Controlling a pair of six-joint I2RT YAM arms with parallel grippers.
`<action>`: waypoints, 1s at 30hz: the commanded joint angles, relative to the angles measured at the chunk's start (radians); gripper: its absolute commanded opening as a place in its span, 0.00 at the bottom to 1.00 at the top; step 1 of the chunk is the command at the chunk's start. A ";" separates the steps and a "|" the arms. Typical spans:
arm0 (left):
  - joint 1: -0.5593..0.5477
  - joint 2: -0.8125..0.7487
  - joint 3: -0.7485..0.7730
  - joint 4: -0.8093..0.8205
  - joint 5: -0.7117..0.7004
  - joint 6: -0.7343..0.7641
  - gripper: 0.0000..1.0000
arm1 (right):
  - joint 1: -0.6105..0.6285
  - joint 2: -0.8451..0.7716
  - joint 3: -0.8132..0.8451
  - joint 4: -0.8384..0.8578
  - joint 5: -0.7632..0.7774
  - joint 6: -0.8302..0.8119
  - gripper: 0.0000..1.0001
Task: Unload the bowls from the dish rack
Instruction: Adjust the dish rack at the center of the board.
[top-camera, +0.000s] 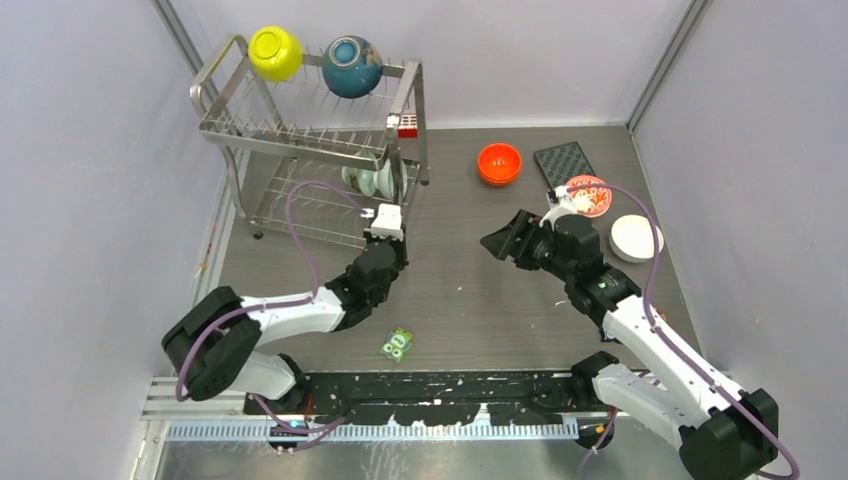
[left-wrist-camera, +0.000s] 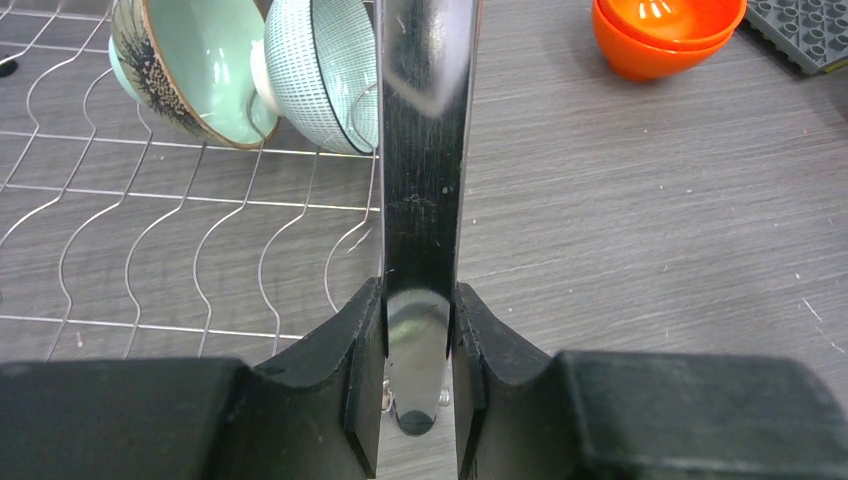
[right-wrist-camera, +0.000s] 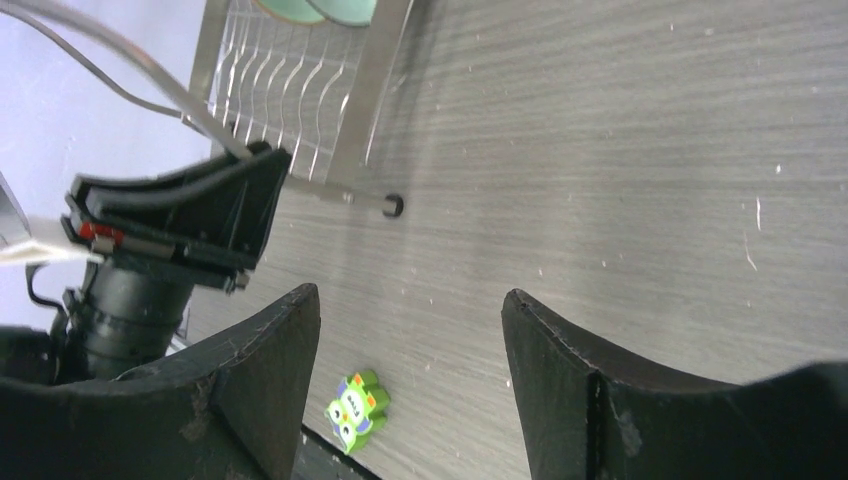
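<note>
The dish rack (top-camera: 300, 130) stands at the back left. A yellow-green bowl (top-camera: 275, 52) and a dark teal-blue bowl (top-camera: 351, 66) sit on its top tier. Two pale green bowls (top-camera: 375, 182) stand on edge in the lower tier, one with a bold dark pattern and one finely patterned (left-wrist-camera: 320, 75). My left gripper (left-wrist-camera: 420, 300) is shut on the rack's front right steel leg (left-wrist-camera: 425, 200), partway up, above the lower tier. My right gripper (top-camera: 510, 240) hovers open over bare table with nothing between its fingers (right-wrist-camera: 410, 330). An orange bowl (top-camera: 499, 163), a red-flowered bowl (top-camera: 587, 195) and a white bowl (top-camera: 636, 238) rest on the table at the right.
A dark square mat (top-camera: 563, 162) lies behind the red-flowered bowl. A small green owl toy (top-camera: 397, 344) lies near the front edge between the arms. A red-white block (top-camera: 407, 125) stands behind the rack's right side. Walls close in on three sides.
</note>
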 joint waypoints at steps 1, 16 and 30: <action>-0.001 -0.128 -0.065 -0.014 0.009 -0.094 0.00 | 0.020 0.049 0.056 0.193 0.063 0.003 0.71; -0.027 -0.481 -0.209 -0.328 0.118 -0.213 0.00 | 0.133 0.485 0.127 0.920 0.257 -0.399 0.70; -0.027 -0.654 -0.241 -0.536 0.115 -0.248 0.00 | 0.142 0.790 0.437 0.961 0.041 -0.422 0.71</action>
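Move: In the left fingers already is the rack's front right post; the rack's rear right post stands about 21 cm ahead and 6 cm right of that hand, the pale green bowls 16 cm ahead, 3 cm left and lower, the green toy 18 cm behind on the board. From the open right hand, the rear right post is some 30 cm ahead and 15 cm left, the held post 11 ahead and 20 left, the orange bowls 33 ahead, 3 right. Dragging the rack by its front right post, the left hand keeps its pinch and pulls about 9 cm back and 6 cm left, almost level. Meanwhile the open right hand sweeps about 16 cm forward and 12 cm left towards the rear right post, rising some 7 cm mostly late on, its fingers tipping up by nearly 40 degrees. ##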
